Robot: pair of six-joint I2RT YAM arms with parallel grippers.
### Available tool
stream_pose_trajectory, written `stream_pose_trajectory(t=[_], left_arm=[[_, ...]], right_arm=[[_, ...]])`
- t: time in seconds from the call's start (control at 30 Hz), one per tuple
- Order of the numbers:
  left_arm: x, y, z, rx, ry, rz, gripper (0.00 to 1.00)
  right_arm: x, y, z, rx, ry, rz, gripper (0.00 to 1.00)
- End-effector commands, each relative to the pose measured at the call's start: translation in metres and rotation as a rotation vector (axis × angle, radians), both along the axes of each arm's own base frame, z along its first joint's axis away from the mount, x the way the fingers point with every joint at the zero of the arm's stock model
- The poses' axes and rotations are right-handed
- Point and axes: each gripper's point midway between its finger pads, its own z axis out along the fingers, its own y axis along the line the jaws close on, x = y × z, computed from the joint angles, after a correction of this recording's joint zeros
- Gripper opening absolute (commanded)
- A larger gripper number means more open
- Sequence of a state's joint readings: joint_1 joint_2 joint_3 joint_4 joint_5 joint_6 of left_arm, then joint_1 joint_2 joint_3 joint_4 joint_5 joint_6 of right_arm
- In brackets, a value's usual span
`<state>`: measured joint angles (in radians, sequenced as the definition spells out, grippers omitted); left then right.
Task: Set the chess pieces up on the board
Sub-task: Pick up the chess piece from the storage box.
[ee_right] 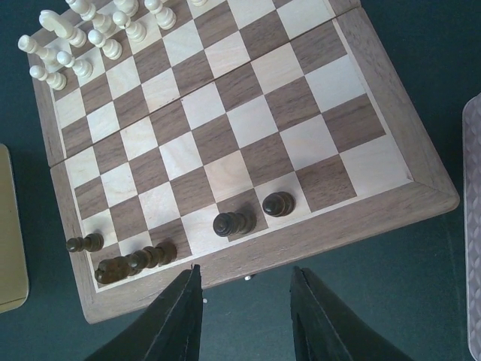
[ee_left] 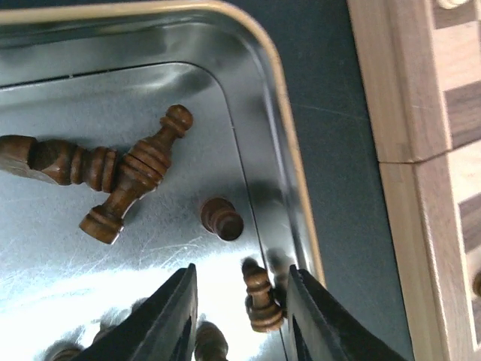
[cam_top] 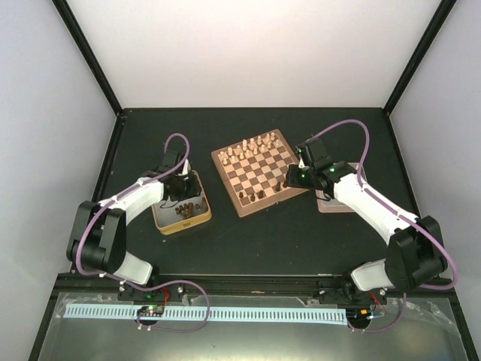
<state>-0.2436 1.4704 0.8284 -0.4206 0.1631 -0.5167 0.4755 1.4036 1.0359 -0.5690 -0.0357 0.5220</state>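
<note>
The board [cam_top: 259, 171] lies mid-table, with several dark chess pieces [ee_right: 233, 222] along its near edge and cream ones [ee_right: 83, 37] at the far side. More dark pieces lie in an open metal tin [ee_left: 278, 90]: two long ones [ee_left: 135, 177] crossed, and a pawn [ee_left: 223, 218] standing by the wall. My left gripper [ee_left: 240, 301] is down in the tin and open. A small dark pawn [ee_left: 261, 297] lies on its side between its fingers, close against the right finger [ee_left: 316, 316] and clear of the left one. My right gripper [ee_right: 246, 301] hangs open and empty over the board's near rim [ee_right: 316, 233].
The tin [cam_top: 188, 224] sits left of the board. A flat pale tray [cam_top: 334, 203] lies to the board's right, under my right arm. Dark table [cam_top: 285, 241] surrounds both. Black frame posts stand at the back corners.
</note>
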Motion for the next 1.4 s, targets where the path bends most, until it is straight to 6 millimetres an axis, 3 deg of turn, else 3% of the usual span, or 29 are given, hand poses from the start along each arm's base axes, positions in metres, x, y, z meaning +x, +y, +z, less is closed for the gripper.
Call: stream_pose_trajectory(t=[0.0, 0.17, 0.43, 0.73, 0.97, 1.1, 1.2, 1.37], left_arm=[[0.016, -0.001, -0.004, -0.013, -0.017, 0.032, 0.33], [0.019, 0.004, -0.01, 0.01, -0.018, 0.054, 0.25], [0.031, 0.003, -0.013, 0.013, -0.034, 0.064, 0.25], [0.033, 0.011, -0.018, 0.065, -0.03, 0.081, 0.07], [0.027, 0.018, 0.013, 0.09, -0.076, 0.087, 0.04], [0.017, 0.013, 0.032, 0.083, -0.092, 0.056, 0.05], [0.009, -0.002, 0.054, 0.052, -0.131, -0.005, 0.05], [0.004, -0.05, 0.085, -0.038, -0.188, -0.161, 0.05]], right_arm=[[-0.001, 0.004, 0.004, 0.022, -0.008, 0.011, 0.33], [-0.001, 0.002, 0.001, 0.012, -0.005, 0.005, 0.33], [-0.001, 0.003, -0.003, 0.013, 0.008, 0.01, 0.33], [-0.004, 0.002, -0.006, 0.006, 0.018, 0.011, 0.32], [-0.005, 0.004, -0.004, 0.031, 0.012, 0.013, 0.32], [-0.007, 0.004, -0.003, 0.04, 0.009, 0.011, 0.32], [-0.009, 0.002, -0.001, 0.045, -0.002, 0.005, 0.32], [-0.013, -0.001, 0.0, 0.056, -0.017, -0.011, 0.32]])
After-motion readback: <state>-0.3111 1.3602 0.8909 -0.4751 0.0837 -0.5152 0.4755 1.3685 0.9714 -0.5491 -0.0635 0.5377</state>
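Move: The small dark chess piece standing alone on the storage box's floor is about 2 cm ahead of the left hand, 1 cm to its left and 4 cm below. Measured from that hand, a fallen small piece lies 1 cm back and 2 cm right, another dark piece is 3 cm back, straight in line, and a long fallen piece is some 4 cm ahead and 4 cm left, all just as low. From the right hand, the standing piece is roughly 25 cm left, 1 cm ahead and 11 cm below. The standing dark piece is approached by the left hand sinking about 3 cm and easing 2 cm forward, its part-open fingers narrowing on the way until they pinch the piece. Still gripping it, the hand then lifts some 8 cm, drawing slightly back and, towards the end, swinging right towards the board as the fingertips tilt a little forward. ##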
